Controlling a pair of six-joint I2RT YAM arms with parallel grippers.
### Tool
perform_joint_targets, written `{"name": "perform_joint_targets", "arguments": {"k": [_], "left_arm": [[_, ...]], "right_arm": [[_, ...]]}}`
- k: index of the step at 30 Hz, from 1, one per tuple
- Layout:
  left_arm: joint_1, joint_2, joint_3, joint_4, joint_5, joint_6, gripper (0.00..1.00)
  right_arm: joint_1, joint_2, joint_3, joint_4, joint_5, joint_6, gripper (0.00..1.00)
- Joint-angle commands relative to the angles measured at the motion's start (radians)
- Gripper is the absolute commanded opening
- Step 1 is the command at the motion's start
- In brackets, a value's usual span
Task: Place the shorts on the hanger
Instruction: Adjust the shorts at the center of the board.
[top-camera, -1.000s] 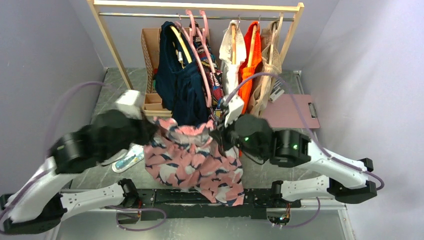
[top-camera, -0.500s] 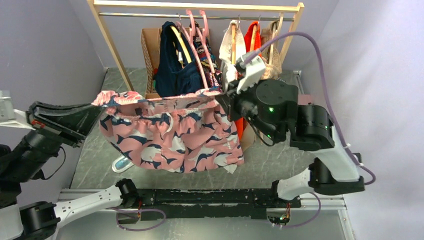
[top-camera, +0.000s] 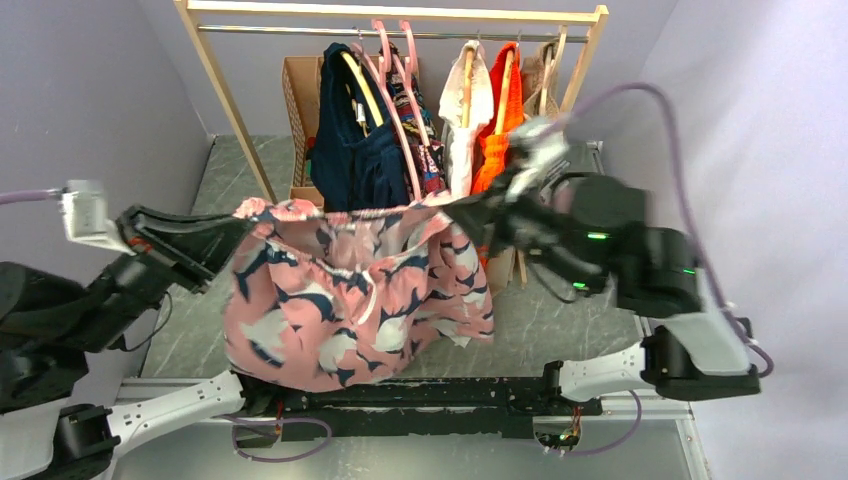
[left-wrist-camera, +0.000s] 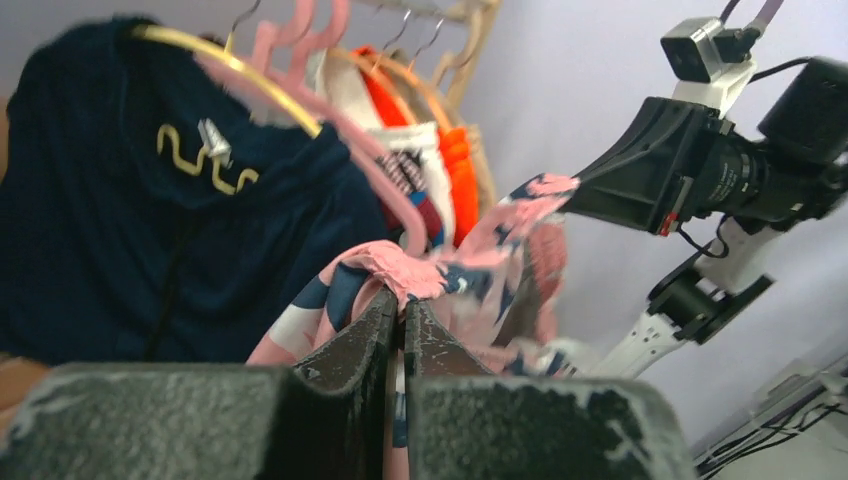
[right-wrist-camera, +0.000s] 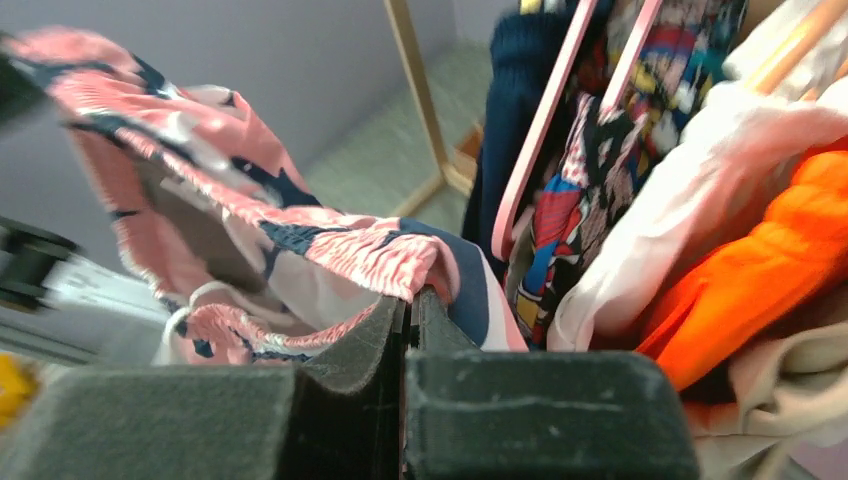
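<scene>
The pink shorts with navy and white print hang in the air, their waistband stretched between my two grippers. My left gripper is shut on the waistband's left end, seen pinched between its tips in the left wrist view. At the right end my right gripper is shut on the gathered edge. The pale-pink hanger hangs on the rail just behind the waistband. Its arm slopes down toward the shorts, and it shows beside the shorts as a pink bar.
A wooden clothes rack stands at the back with a navy garment on a yellow-edged hanger, a multicolour garment, and white and orange garments. A cardboard box stands behind the navy garment.
Both grippers rose and pulled apart, stretching the bunched waistband wide. In the last half second the left gripper came back to the right and the shorts sag more.
</scene>
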Motion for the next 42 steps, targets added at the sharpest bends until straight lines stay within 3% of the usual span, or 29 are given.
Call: {"name": "perform_joint_targets", "arguments": {"k": [1, 4, 5, 8, 9, 15, 18, 25, 32, 38, 42], "left_arm": [[-0.005, 0.037, 0.066, 0.013, -0.103, 0.013, 0.07], [-0.006, 0.23, 0.416, -0.003, -0.003, 0.113, 0.07], [-0.006, 0.289, 0.535, -0.002, 0.065, 0.13, 0.07], [-0.001, 0.375, 0.736, 0.044, 0.211, 0.137, 0.07], [-0.001, 0.361, 0.723, 0.067, 0.221, 0.135, 0.07], [0.0, 0.13, 0.257, 0.142, 0.07, 0.104, 0.07], [0.0, 0.043, 0.114, 0.148, 0.03, 0.079, 0.07], [-0.001, 0.063, 0.196, 0.07, -0.007, 0.106, 0.07], [-0.001, 0.018, 0.095, 0.055, -0.037, 0.081, 0.07], [0.0, 0.061, 0.222, 0.074, 0.103, 0.115, 0.07], [-0.001, 0.017, 0.149, 0.13, 0.147, 0.114, 0.07]], "right_arm": [[-0.008, 0.193, 0.113, -0.234, 0.081, -0.008, 0.0], [-0.008, 0.277, 0.478, -0.13, -0.069, -0.123, 0.0], [-0.009, 0.258, 0.508, -0.032, -0.159, -0.144, 0.0], [-0.008, 0.068, 0.287, 0.303, -0.329, -0.152, 0.0], [-0.008, 0.033, 0.225, 0.345, -0.32, -0.151, 0.0], [-0.008, -0.06, -0.048, 0.294, -0.163, -0.128, 0.0], [-0.008, -0.113, -0.182, 0.298, -0.132, -0.115, 0.0], [-0.008, -0.107, -0.082, 0.261, -0.13, -0.152, 0.0], [-0.008, -0.141, -0.268, 0.234, -0.025, -0.123, 0.0], [-0.008, -0.177, -0.154, 0.319, -0.244, -0.167, 0.0], [-0.008, -0.213, -0.191, 0.338, -0.22, -0.148, 0.0]]}}
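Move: The shorts already hang from both closed grippers by the ends of the waistband, high above the table; their middle lies some 12 cm to the left hand's right, about 5 cm back and 12 cm below it. From the right hand it is roughly 11 cm left, 7 cm back and 11 cm down. The navy garment stands about 25 cm ahead of the left hand and 12 cm to its right, while from the right hand the white garment is some 20 cm straight ahead and the orange one equally far, 6 cm to the right, all lower. Both hands keep their pinch on the waistband ends and shake the shorts in the air in front of the rack: the left hand dips slightly, whips up to about 16 cm above its start and drops back, while the right first swings left and down, then back right and up to some 12 cm above its start, and sinks again. The swings then die into small bobs, the left hand ending about 5 cm up and a little back, the right about 3 cm back and slightly up, with both sets of fingers tipped up some 10 degrees and the right wrist also turned a little counter-clockwise. ##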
